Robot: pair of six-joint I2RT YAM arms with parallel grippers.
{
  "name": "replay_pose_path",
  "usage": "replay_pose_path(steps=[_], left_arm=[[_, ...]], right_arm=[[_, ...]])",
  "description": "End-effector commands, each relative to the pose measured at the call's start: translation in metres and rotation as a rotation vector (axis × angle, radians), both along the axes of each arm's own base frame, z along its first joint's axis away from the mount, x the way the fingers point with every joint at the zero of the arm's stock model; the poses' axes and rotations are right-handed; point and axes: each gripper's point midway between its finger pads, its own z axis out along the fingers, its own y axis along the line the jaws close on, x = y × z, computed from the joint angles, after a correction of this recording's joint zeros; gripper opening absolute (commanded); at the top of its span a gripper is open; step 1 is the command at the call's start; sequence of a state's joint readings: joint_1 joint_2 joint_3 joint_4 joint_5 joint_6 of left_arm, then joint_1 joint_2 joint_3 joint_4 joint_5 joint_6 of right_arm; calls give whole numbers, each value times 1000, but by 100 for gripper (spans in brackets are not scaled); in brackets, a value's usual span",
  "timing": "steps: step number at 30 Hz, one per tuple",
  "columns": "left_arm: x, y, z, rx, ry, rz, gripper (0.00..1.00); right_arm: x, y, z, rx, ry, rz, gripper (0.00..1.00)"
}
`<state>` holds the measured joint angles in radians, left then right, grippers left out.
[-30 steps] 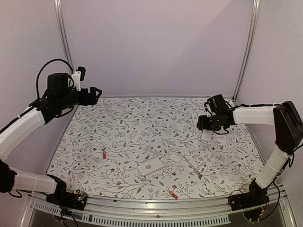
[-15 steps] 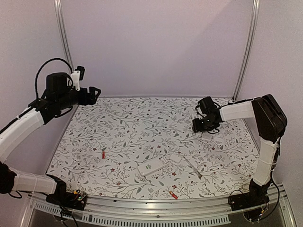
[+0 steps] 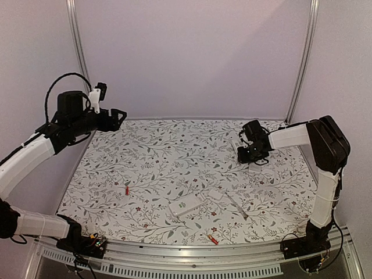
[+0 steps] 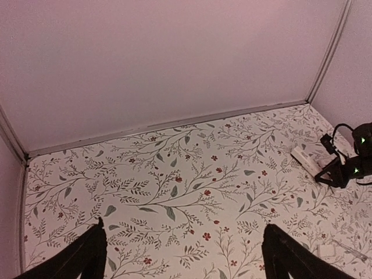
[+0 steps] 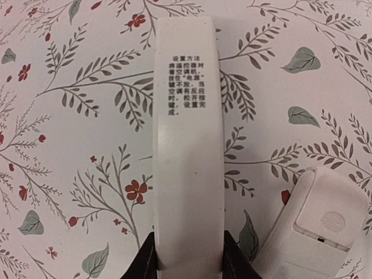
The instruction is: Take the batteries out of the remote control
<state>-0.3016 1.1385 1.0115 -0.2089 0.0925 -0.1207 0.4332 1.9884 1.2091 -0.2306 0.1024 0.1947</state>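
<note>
A long white remote control (image 5: 187, 133) with printed text on its back lies on the flowered table, and my right gripper (image 5: 187, 256) is shut on its near end, a black finger (image 5: 145, 261) pressed on each side. From above this right gripper (image 3: 248, 152) sits at the far right of the table. Another white remote (image 3: 187, 205) lies near the front centre. A red battery (image 3: 127, 190) lies at the left and an orange-red battery (image 3: 213, 239) at the front edge. My left gripper (image 3: 118, 115) hangs open, high over the far left corner, holding nothing (image 4: 186, 261).
A second white remote-like body (image 5: 317, 226) lies just right of the gripped one. A small white cover (image 3: 216, 195) and a thin strip (image 3: 236, 206) lie right of the front remote. Metal posts (image 3: 299, 64) and purple walls close in the table.
The right arm has lowered its gripper a little, its jaws now shut on the white remote. The left arm has barely moved.
</note>
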Motion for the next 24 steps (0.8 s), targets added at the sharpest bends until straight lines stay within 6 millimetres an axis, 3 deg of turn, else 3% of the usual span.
replay_pose_path(steps=[1,5,8,14,18,24], left_arm=[[-15,-26,6,-24,-42,-145,92],[-40,-64,16,-85,-77,-371,92],[-66,-93,19,-137,-85,-566,91],[-101,-138,8,-200,-18,-820,92],[-118,-161,2,-237,18,-942,92],[-131,-176,-3,-276,66,-1036,93]], right_arm=[[-4,29,56,174,-97,125,0],[-36,63,124,361,-211,344,0],[-74,93,170,487,-274,519,0],[-143,148,238,644,-324,783,0],[-180,176,268,710,-315,929,0],[-212,204,282,739,-286,1057,0]])
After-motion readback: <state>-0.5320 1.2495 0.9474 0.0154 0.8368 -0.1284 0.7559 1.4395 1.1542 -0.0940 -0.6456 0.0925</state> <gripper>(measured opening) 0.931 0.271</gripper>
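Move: The right hand is already shut on the near end of the long white remote, text side up, its middle about 7 cm ahead and 1 cm left. The shorter white remote lies level with this hand, 7 cm to its right; the small battery cover is roughly 23 cm back and 13 cm left. The open left gripper waits 7 cm back, 49 cm left and 28 cm above. From that left gripper, the long remote's middle is about 14 cm ahead, 48 cm right and 29 cm below. Keeping its grip on the near end, the right hand lifts the long remote up some 27 cm while carrying it about 19 cm back and as far left towards the left gripper, swinging round counter-clockwise by more than 50 degrees, rolling left side up and tilting the fingers upward. The left hand, fingers staying wide open, comes to meet it, some 17 cm right and 12 cm back at nearly constant height, turning clockwise to face the remote. ##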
